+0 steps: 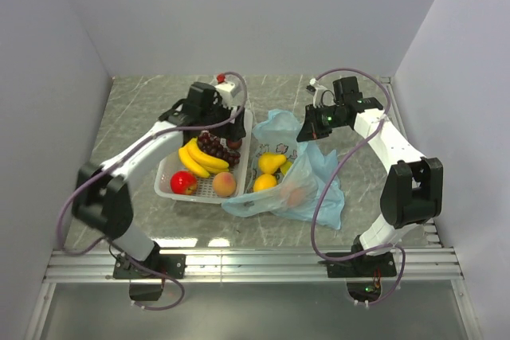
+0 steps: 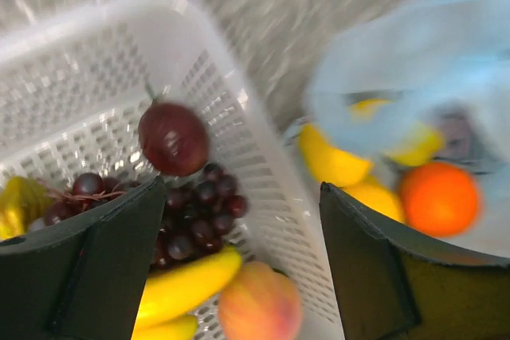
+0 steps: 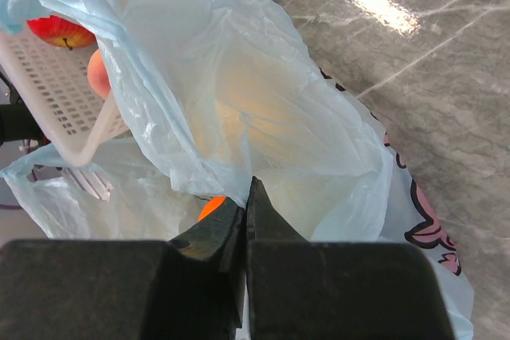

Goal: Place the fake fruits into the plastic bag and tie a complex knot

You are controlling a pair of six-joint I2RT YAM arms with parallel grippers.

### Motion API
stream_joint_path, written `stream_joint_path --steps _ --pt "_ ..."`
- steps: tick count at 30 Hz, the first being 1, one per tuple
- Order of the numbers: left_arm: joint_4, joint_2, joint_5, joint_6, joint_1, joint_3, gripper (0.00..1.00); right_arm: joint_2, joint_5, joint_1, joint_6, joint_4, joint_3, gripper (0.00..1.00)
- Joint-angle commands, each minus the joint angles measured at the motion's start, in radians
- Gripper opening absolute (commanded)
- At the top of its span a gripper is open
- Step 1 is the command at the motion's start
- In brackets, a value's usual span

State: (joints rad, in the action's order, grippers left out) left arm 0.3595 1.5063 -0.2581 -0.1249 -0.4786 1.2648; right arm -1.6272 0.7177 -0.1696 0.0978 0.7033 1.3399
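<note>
The white basket (image 1: 169, 173) holds yellow bananas (image 1: 199, 158), dark grapes (image 1: 217, 147), a red apple (image 1: 183, 182) and a peach (image 1: 225, 184). My left gripper (image 1: 229, 131) hovers open and empty over the basket's far end. In its wrist view its jaws (image 2: 241, 189) stand wide apart above the grapes (image 2: 195, 212), a banana (image 2: 187, 284), the peach (image 2: 259, 304) and a dark red round fruit (image 2: 173, 138). The light-blue bag (image 1: 319, 181) lies right of the basket, with a yellow pear, another yellow fruit and an orange (image 1: 293, 194) inside. My right gripper (image 1: 309, 133) is shut on the bag's film (image 3: 263, 117), lifting its edge.
Grey walls close in the marble table (image 1: 143, 109) on the left, back and right. A metal rail (image 1: 255, 260) runs along the near edge by the arm bases. The basket's wall (image 3: 48, 85) sits against the bag.
</note>
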Motion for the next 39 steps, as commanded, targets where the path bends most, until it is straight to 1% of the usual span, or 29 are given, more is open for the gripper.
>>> stream_joint_path --steps 1,2,5,9,13,16,19,22,23,24,25,28,29,30,33,36,37,39 --pt "0.033 0.11 0.071 0.007 0.006 0.079 0.83 0.047 -0.009 0.001 0.013 -0.01 0.007 0.0" --pt "0.032 0.156 0.089 0.008 0.008 0.085 0.83 0.049 -0.011 0.001 0.014 -0.007 0.005 0.0" --pt "-0.002 0.215 0.111 0.008 0.009 0.09 0.82 0.053 -0.014 0.001 0.019 -0.001 0.001 0.0" --pt "-0.042 0.267 0.131 0.019 0.012 0.077 0.81 0.053 -0.015 0.001 0.02 0.001 -0.004 0.0" --pt "-0.053 0.322 0.125 0.016 0.02 0.096 0.79 0.046 -0.015 0.004 0.025 0.004 -0.002 0.0" --pt "-0.068 0.357 0.123 0.022 0.023 0.108 0.79 0.041 -0.012 0.004 0.023 -0.001 -0.004 0.0" --pt "-0.051 0.4 0.122 0.031 0.025 0.134 0.8 0.035 -0.011 0.002 0.022 0.001 -0.001 0.0" --pt "-0.025 0.437 0.115 0.033 0.034 0.151 0.79 0.033 -0.012 0.002 0.025 0.002 0.004 0.0" --pt "-0.022 0.439 0.111 0.034 0.04 0.151 0.77 0.033 -0.012 0.001 0.025 0.004 0.005 0.0" --pt "-0.018 0.434 0.111 0.034 0.043 0.151 0.73 0.035 -0.012 0.001 0.025 0.004 0.007 0.0" --pt "-0.016 0.427 0.109 0.034 0.046 0.15 0.71 0.035 -0.014 0.002 0.025 0.005 0.007 0.0" --pt "0.001 0.353 0.095 0.01 0.066 0.143 0.64 0.035 -0.009 0.002 0.026 0.007 0.007 0.0" --pt "0.028 0.304 0.091 -0.004 0.077 0.146 0.63 0.035 -0.004 0.001 0.023 0.007 0.007 0.0" --pt "0.042 0.277 0.05 -0.019 0.083 0.15 0.61 0.035 -0.003 0.002 0.023 0.005 0.005 0.0" --pt "0.082 0.152 0.005 -0.045 0.089 0.139 0.58 0.036 -0.003 0.002 0.019 -0.001 0.002 0.0" --pt "0.102 0.043 -0.097 -0.047 0.09 0.111 0.58 0.033 -0.001 0.002 0.014 -0.004 0.007 0.0" --pt "0.101 0.02 -0.174 -0.059 0.089 0.081 0.57 0.035 0.002 0.001 0.008 -0.007 0.007 0.0" --pt "0.081 -0.024 -0.226 -0.09 0.08 0.032 0.57 0.033 0.009 0.002 -0.001 -0.011 0.011 0.0"
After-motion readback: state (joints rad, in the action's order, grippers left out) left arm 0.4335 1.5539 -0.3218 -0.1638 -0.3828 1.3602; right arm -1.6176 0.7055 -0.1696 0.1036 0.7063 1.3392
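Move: The dark red plum, lying in the far right part of the white basket, is about 6 cm ahead of my open left hand, 1 cm to its left and some 15 cm below. Seen from this hand and at about the same depth, the grapes are 4 cm ahead and 8 cm left, and the peach 8 cm back and 4 cm left. From my right hand, which holds the bag, the plum lies some 20 cm left, 7 cm ahead and 11 cm below. I sink my left hand about 15 cm into the basket, reaching some 6 cm forward over the plum while the fingers tip about 15 degrees. There I close the fingers on the plum's two sides, then lift it quickly by about 15 cm, drawing back some 4 cm and levelling the wrist again. My right hand stays put, keeping its pinch on the bag's rim. ##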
